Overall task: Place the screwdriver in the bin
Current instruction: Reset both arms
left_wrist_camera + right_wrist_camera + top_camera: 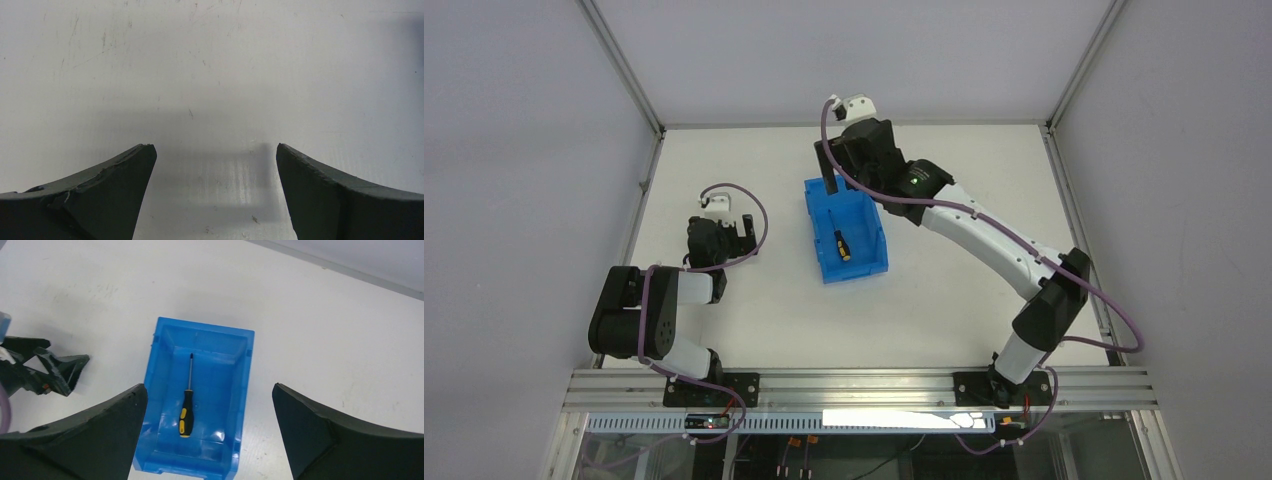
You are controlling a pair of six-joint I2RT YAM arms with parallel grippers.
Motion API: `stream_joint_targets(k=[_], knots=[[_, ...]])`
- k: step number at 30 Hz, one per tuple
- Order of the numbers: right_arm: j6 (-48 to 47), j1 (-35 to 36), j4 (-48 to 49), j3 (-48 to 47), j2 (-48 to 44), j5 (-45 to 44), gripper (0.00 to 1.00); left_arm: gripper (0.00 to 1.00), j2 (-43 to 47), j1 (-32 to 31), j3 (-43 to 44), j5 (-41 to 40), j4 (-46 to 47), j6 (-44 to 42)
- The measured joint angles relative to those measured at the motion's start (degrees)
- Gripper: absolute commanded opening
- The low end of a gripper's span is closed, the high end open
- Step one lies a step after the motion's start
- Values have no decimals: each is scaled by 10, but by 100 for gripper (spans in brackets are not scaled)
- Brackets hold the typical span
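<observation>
The blue bin (pixel 869 255) stands in the middle of the table, and the screwdriver (pixel 842 245) with its yellow and black handle lies flat on the bin's floor. In the right wrist view the bin (pixel 240 390) and the screwdriver (pixel 186 412) show below between the fingers. My right gripper (pixel 842 178) hangs above the bin's far end, open and empty; it also shows in its own view (pixel 207 395). My left gripper (pixel 731 228) is open and empty above bare table left of the bin; it also shows in its own view (pixel 215 150).
The white table (pixel 944 300) is walled by grey panels with a metal frame at the back and sides. An aluminium rail (pixel 854 385) runs along the near edge. The left gripper (pixel 45 372) shows at the left of the right wrist view.
</observation>
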State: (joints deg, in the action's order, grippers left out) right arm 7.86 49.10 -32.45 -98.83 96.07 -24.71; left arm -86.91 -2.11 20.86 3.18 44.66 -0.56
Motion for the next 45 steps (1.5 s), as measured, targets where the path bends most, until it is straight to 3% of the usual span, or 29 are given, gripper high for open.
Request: stream_joint_targets(k=[10,30,36,45], knots=[[-23,-141,5,95,-78,53,99,100,0,3,0,0,0,0],[-49,-443,-10,117,-153,212,99,100,0,3,0,2,0,0],[-46,-480,-13,117,-153,248,99,100,0,3,0,2,0,0],[-43,-481,-10,126,-155,272,99,100,0,3,0,2,0,0]])
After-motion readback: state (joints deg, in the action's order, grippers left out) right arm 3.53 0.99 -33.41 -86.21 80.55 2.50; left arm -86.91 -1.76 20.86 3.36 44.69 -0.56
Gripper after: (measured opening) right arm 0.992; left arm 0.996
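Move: The open, empty right hand hangs above the bin, whose middle is about 26 cm below it, some 2 cm ahead and 2 cm left. The screwdriver already lies in the bin, level with the hand, 3 cm left and 28 cm below. Bare table stretches off to the right. From the idle left hand the bin is about 31 cm to the right, 1 cm ahead, at its own height. The right hand, still open, sweeps some 30 cm right, high away from the bin, turning about 20 degrees clockwise. ##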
